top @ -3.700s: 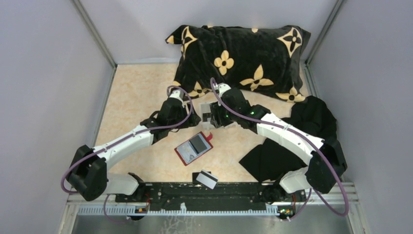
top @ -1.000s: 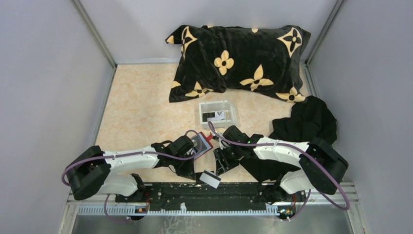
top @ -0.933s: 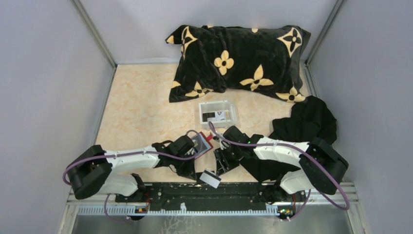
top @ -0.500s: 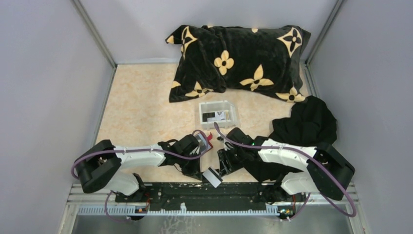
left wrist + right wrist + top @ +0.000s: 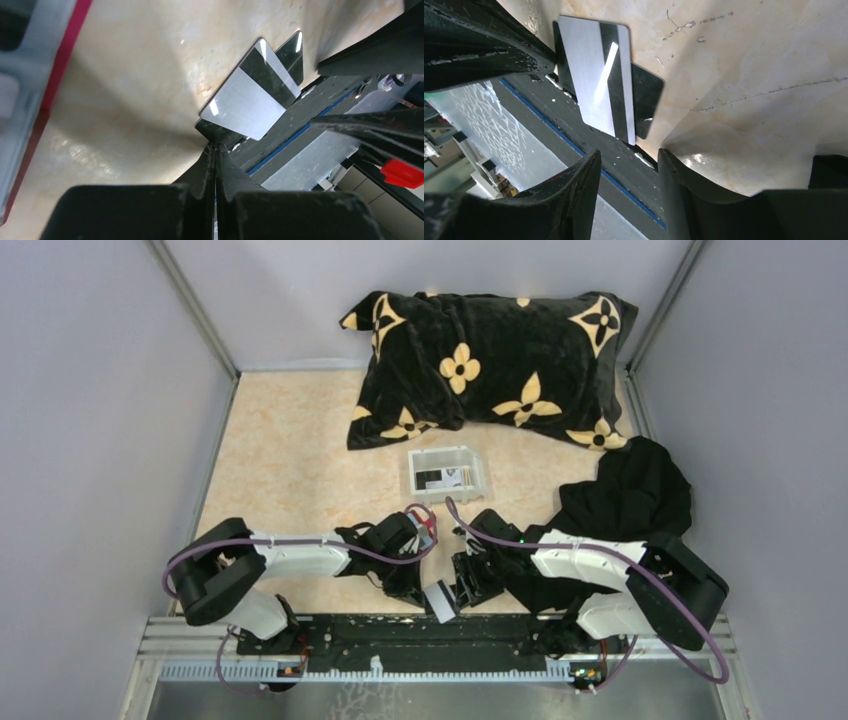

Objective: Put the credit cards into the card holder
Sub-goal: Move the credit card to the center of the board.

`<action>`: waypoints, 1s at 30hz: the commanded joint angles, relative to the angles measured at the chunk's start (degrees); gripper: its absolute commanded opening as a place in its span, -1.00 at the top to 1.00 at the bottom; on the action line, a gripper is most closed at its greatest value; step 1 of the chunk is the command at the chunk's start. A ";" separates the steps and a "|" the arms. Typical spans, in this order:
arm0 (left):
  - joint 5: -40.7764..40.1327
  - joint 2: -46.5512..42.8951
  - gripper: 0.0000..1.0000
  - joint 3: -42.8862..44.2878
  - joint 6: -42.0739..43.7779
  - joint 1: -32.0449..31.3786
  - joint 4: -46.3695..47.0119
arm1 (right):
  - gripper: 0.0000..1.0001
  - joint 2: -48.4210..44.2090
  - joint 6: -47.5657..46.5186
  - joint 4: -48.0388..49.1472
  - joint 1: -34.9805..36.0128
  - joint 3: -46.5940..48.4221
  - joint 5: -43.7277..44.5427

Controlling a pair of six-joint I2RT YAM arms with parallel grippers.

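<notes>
Two stacked credit cards lie at the table's front edge: a silver one with a black band (image 5: 250,95) (image 5: 596,75) (image 5: 440,601) on top of a black one (image 5: 647,100) (image 5: 294,59). They overhang the black rail. My left gripper (image 5: 216,144) (image 5: 418,590) is shut and empty, its tips at the silver card's near corner. On the other side my right gripper (image 5: 629,155) (image 5: 463,592) is open, its fingers just short of the cards' overhanging end. The red card holder (image 5: 56,65) (image 5: 427,532) lies behind the left gripper, mostly hidden. More cards rest in the white tray (image 5: 447,472).
A black and gold pillow (image 5: 490,355) fills the back of the table. Crumpled black cloth (image 5: 625,495) lies at the right, under the right arm. The black rail (image 5: 589,145) and metal frame run along the front edge.
Both grippers came from the white tray down to the front edge and closed in on the cards from either side. The silver card has turned and shifted slightly right.
</notes>
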 commanded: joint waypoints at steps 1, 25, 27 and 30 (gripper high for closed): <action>-2.87 3.97 0.99 1.24 1.10 -0.30 1.43 | 0.06 -0.08 1.28 1.99 0.67 -1.45 -0.11; 0.68 20.61 1.00 14.53 7.17 0.68 4.55 | 0.06 4.35 1.44 9.92 -4.88 -3.89 2.76; 0.63 21.34 1.00 15.31 7.63 1.11 4.44 | 0.06 4.79 0.98 10.46 -5.62 -3.50 2.81; 0.65 22.15 1.00 16.00 7.87 1.77 4.43 | 0.06 6.01 0.38 11.00 -6.37 -2.71 3.12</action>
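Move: The white credit card lies just off the left fingertips, its middle some 4 cm to their right, 1 cm ahead and 1 cm lower, with a black card crosswise beneath it at much the same place. The open card holder lies about 14 cm ahead and 6 cm to the left of the left fingertips, 1 cm lower. From the right hand, the white card's middle is roughly 5 cm to the left, level fore-and-aft and 2 cm below. Keeping its fingers shut and low by the table, the left hand pushes the cards about 6 cm to the right towards the right gripper, then also swings forward, some 5 cm in all and mostly near the end. The right hand keeps its fingers half open beside the cards, easing back about 1 cm and turning some 10 degrees, its fingertip meeting the raised edge of the white card. ##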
